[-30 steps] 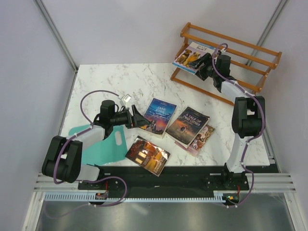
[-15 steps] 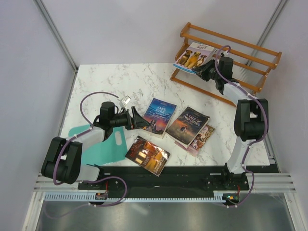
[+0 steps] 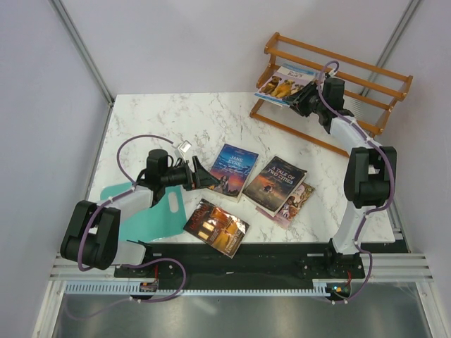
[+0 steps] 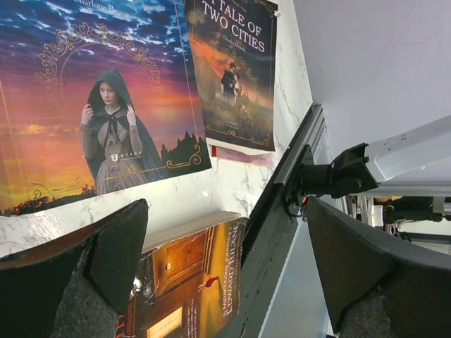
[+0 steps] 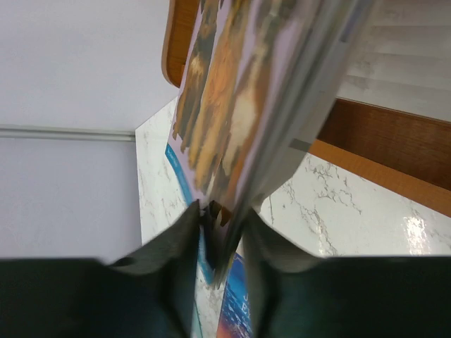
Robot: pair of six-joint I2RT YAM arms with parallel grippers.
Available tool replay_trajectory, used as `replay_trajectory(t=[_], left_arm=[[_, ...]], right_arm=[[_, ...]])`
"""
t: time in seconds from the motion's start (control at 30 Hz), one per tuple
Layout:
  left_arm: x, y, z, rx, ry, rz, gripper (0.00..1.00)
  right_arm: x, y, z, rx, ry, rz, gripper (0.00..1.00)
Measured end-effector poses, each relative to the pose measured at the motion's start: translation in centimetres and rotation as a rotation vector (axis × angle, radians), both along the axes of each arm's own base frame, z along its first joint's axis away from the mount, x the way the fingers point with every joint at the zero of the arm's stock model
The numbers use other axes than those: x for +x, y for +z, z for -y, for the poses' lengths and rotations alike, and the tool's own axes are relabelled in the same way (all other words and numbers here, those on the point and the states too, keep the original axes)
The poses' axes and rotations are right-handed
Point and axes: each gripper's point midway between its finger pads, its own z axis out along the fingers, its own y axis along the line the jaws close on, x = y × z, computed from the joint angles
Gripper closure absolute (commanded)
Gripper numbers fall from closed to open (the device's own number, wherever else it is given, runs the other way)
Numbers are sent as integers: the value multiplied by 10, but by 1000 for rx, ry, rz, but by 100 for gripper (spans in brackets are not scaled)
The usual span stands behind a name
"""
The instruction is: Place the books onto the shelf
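My right gripper point(image 3: 307, 99) is shut on the edge of the light-blue book with brown dogs point(image 3: 283, 80), which tilts against the left part of the orange-brown shelf point(image 3: 366, 72). In the right wrist view that book point(image 5: 239, 105) runs between the fingers of the right gripper point(image 5: 222, 211). My left gripper point(image 3: 205, 176) stands open and empty just left of the blue Jane Eyre book point(image 3: 235, 167). A Tale of Two Cities point(image 3: 275, 182) partly covers a pink-purple book point(image 3: 301, 199). A dark red-brown book point(image 3: 216, 227) lies near the front edge and shows between the fingers of the left gripper point(image 4: 232, 246).
A teal flat sheet point(image 3: 158, 215) lies under the left arm. A small white object point(image 3: 185, 146) sits behind the left gripper. Grey walls stand close at both sides. The black base rail point(image 4: 278, 211) runs along the table's near edge.
My right gripper has shifted a little to the right and towards the shelf, carrying the dog book with it. The left arm has hardly moved.
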Motion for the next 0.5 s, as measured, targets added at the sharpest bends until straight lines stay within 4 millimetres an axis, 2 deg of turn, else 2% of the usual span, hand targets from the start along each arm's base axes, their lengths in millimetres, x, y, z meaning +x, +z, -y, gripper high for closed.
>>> replay_trajectory(t=[0.07, 0.17, 0.33, 0.5], left_arm=[[0, 0, 0, 0, 0, 0, 0], [-1, -2, 0, 1, 0, -2, 0], [-2, -3, -1, 1, 0, -4, 0], [-4, -2, -1, 0, 0, 2, 0]], right_arm=[[0, -3, 3, -6, -7, -10, 41], [0, -5, 10, -5, -23, -24, 30], [3, -7, 28, -14, -64, -31, 19], [1, -9, 34, -27, -81, -43, 9]])
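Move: The dog book (Why Do Dogs Bark?) already lies on the shelf, its middle about 6 cm ahead of the right hand, 3 cm left and roughly level, with its near corner at the fingertips. The shelf's middle is some 14 cm right of that hand and 4 cm ahead; about 19 cm below it lie A Tale of Two Cities, 25 cm back and 2 left, and Jane Eyre, 21 back and 18 left. From the left hand the dog book is about 30 cm ahead, 24 right and 8 up. The right hand lets the dog book's near corner go, its partly open fingers spreading on to nearly full width as it slides about 3.5 cm to the right, away from the book and along the front of the shelf. It sinks only about 1 cm and turns some 5 degrees clockwise on the way, slowing to a near stop with the fingertips still close to the book's edge. ##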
